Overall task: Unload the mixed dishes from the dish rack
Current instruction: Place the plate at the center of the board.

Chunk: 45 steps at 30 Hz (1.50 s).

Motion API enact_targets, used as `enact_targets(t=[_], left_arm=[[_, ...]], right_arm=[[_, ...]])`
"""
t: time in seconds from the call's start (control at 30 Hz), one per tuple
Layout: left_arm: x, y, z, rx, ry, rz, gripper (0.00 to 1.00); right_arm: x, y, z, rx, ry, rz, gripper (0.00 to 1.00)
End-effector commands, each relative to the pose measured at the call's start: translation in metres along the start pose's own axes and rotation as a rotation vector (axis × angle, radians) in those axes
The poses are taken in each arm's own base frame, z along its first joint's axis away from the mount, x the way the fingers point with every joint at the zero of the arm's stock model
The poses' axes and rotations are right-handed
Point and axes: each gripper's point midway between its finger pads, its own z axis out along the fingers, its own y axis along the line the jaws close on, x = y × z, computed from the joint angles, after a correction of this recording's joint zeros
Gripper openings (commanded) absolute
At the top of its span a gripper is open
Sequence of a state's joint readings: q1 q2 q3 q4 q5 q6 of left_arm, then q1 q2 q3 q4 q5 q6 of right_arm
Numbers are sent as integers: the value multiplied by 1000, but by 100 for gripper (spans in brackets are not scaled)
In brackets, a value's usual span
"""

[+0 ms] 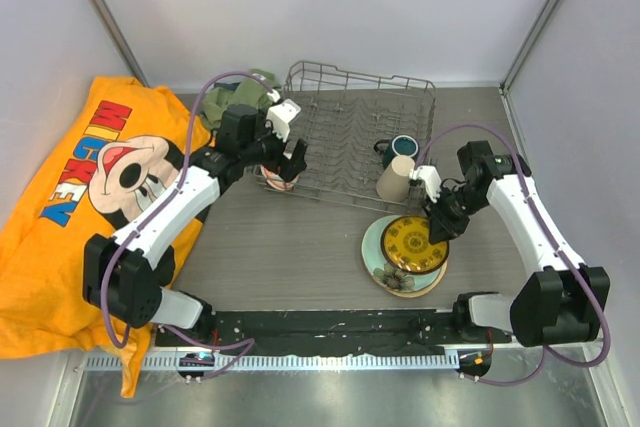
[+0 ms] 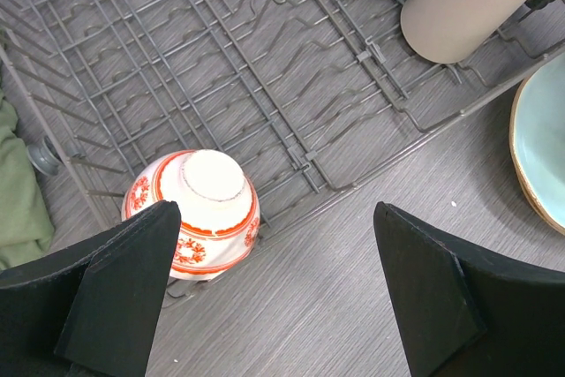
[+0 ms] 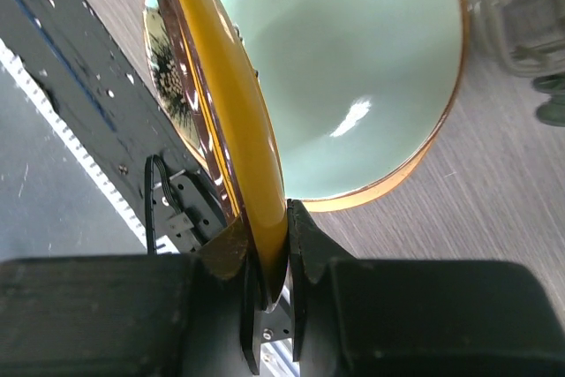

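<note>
The grey wire dish rack (image 1: 350, 117) stands at the back middle. A beige cup (image 1: 396, 177) and a dark teal mug (image 1: 403, 147) sit at its right front. A white bowl with a red-orange pattern (image 2: 199, 205) stands upside down at the rack's front left corner. My left gripper (image 2: 274, 297) hovers open just in front of it, its left finger beside the bowl. My right gripper (image 3: 272, 253) is shut on the rim of the small yellow plate (image 3: 225, 86), which is tilted over the pale green plate (image 3: 353, 59). The green plate lies on the cream plate (image 1: 400, 282) in front of the rack.
An orange Mickey T-shirt (image 1: 90, 197) covers the table's left side. A green cloth (image 1: 235, 97) lies bunched beside the rack's left end. The arms' black base rail (image 1: 330, 327) runs along the near edge. Grey walls close in both sides.
</note>
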<state>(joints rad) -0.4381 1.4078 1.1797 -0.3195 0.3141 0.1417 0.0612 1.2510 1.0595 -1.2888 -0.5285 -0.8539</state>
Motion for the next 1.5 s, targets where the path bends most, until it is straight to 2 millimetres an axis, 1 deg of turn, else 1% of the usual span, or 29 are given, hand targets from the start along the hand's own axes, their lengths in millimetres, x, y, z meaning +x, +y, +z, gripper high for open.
enact_targets(t=[0.0,0.27,0.53,0.77,0.83,0.93,0.97,1.1,1.47], left_arm=[[-7,5,2,-9,-13,16,96],[-3,9,5,-20,3,24,96],[2,10,10,-17,16,26,96],[4,10,12,-17,22,30,96],[4,11,12,-17,22,30,96],[4,10,12,-17,24,35,96],[4,11,12,-20,24,35,96],[6,10,11,-20,26,35,96],[6,10,9,-20,21,39,96]], right_arm=[[14,-3,9,-31,53,-44,2],[21,-14,31,-57,74,-37,2],[15,-19,39,-82,52,-32,2],[15,-22,48,-102,49,-17,3],[13,-24,50,-102,41,-16,6],[12,-28,53,-95,38,-5,15],[12,-28,53,-94,40,-1,21],[13,-30,56,-91,48,11,31],[19,-34,58,-59,60,29,44]])
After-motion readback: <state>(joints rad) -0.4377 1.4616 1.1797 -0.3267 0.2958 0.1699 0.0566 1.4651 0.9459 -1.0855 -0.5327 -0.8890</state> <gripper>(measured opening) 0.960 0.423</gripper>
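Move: The light green plate, lying on the bird plate, has its middle about 6 cm left of the right hand, 4 cm back and 9 cm below; that hand already holds the yellow plate tilted by its rim. The beige cup stands about 11 cm ahead of the hand and 7 cm left, with the teal mug some 18 cm ahead and 6 cm left. From the left hand, the green plate lies roughly 23 cm right, 20 cm back and 18 cm below. The yellow plate, pinched by its rim, is lowered onto the green plate as the right hand sinks about 7 cm, drifting slightly back and then forward while its wrist tilts 5 to 10 degrees. Near the bottom the fingers part partway, easing their pinch with the rim still between them. The empty left hand, wide open, sinks about 2 cm. ##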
